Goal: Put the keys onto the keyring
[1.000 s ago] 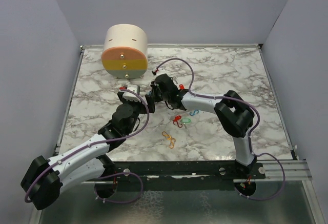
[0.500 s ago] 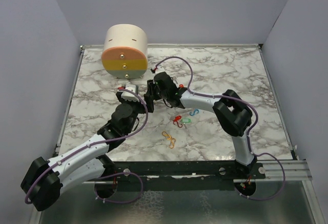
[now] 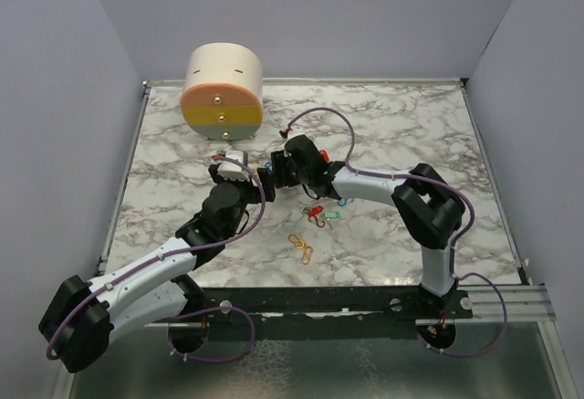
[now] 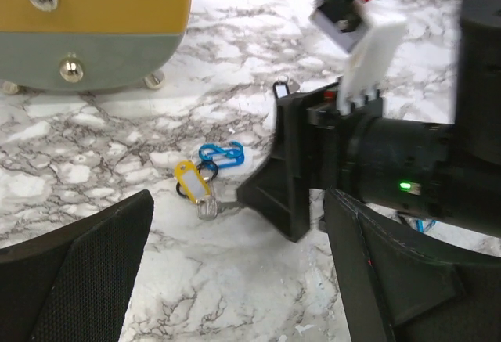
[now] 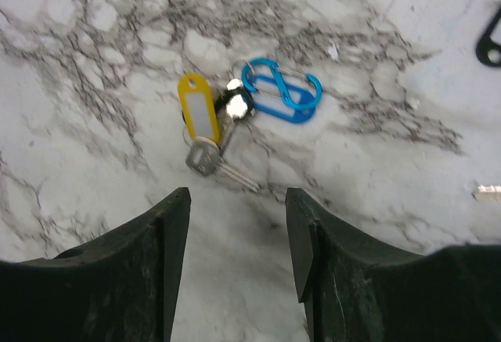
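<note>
A small bunch lies on the marble: a yellow tag (image 5: 199, 107), a silver key (image 5: 205, 158), a blue S-shaped clip (image 5: 282, 91) and a dark ring (image 5: 235, 101) joining them. My right gripper (image 5: 237, 228) is open just short of the silver key, with nothing between its fingers. The left wrist view shows the same yellow tag (image 4: 193, 181) and blue clip (image 4: 221, 154) ahead of my wide-open, empty left gripper (image 4: 235, 279). The right gripper's black fingers (image 4: 286, 185) reach in from the right. From above, the two grippers (image 3: 235, 173) (image 3: 266, 178) face each other and hide the bunch.
Loose red (image 3: 316, 214), green (image 3: 331, 215), blue (image 3: 346, 201) and orange (image 3: 299, 248) clips lie near the right forearm. A cream-and-orange cylinder (image 3: 223, 91) stands at the back left. A black clip (image 5: 489, 45) sits at the right wrist view's edge.
My right gripper has gone from shut to open and its wrist has shifted slightly. The left arm has barely moved.
</note>
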`<state>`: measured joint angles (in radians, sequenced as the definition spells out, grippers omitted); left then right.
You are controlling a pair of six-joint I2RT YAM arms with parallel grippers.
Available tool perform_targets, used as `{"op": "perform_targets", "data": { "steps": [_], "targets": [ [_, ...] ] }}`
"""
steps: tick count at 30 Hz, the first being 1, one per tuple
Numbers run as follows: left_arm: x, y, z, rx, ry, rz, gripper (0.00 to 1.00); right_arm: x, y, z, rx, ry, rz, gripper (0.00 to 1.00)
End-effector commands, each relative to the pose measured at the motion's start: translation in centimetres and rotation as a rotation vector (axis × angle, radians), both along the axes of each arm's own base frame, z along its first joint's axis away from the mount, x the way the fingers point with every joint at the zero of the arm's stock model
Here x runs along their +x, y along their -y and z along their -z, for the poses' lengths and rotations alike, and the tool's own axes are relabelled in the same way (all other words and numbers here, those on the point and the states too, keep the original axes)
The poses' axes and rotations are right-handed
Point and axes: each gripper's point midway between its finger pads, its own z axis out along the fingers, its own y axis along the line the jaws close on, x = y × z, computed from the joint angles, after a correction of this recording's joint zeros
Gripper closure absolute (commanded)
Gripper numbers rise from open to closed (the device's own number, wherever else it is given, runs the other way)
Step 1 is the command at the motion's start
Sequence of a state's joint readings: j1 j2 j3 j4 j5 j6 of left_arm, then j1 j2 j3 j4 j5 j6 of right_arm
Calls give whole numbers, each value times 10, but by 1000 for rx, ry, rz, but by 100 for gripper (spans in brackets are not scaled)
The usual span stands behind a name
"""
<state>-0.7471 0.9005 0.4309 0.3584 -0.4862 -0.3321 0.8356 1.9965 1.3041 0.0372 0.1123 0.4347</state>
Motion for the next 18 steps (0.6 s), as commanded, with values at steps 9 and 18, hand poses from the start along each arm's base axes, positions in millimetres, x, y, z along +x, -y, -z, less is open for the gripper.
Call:
{"op": "perform_targets", "data": {
  "steps": [9,18],
  "targets": [
    [-7,28,54,-22,-194,93,12,-72,80,-14,-71,-21,-36,47],
    [-8,35,57,-20,-211,114,13,-122,80,7,-146,-55,-163,49]
  ]
}}
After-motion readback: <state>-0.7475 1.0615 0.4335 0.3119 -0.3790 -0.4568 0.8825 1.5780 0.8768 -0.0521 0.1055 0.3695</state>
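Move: The red tag with its key lies roughly 10 cm back and 13 cm to the right of the right hand, some 6 cm lower. From that hand, the red carabiner is about 14 cm back and 13 to the right, the green tag 12 back and 18 to the right, the yellow carabiners 21 back and 8 to the right. For the left hand, the bunch with the yellow tag lies about 8 cm ahead, 6 to the right and 18 below. Touching nothing, the right hand leaves the laid-down bunch and sweeps quickly back and to the right, nearly level, about 13 cm towards the red tag and its key; it ends running straight back, fingers still half open. Meanwhile the left hand sinks about 6 cm and drifts a little right towards the bunch, tipping its wide-open fingers down. ##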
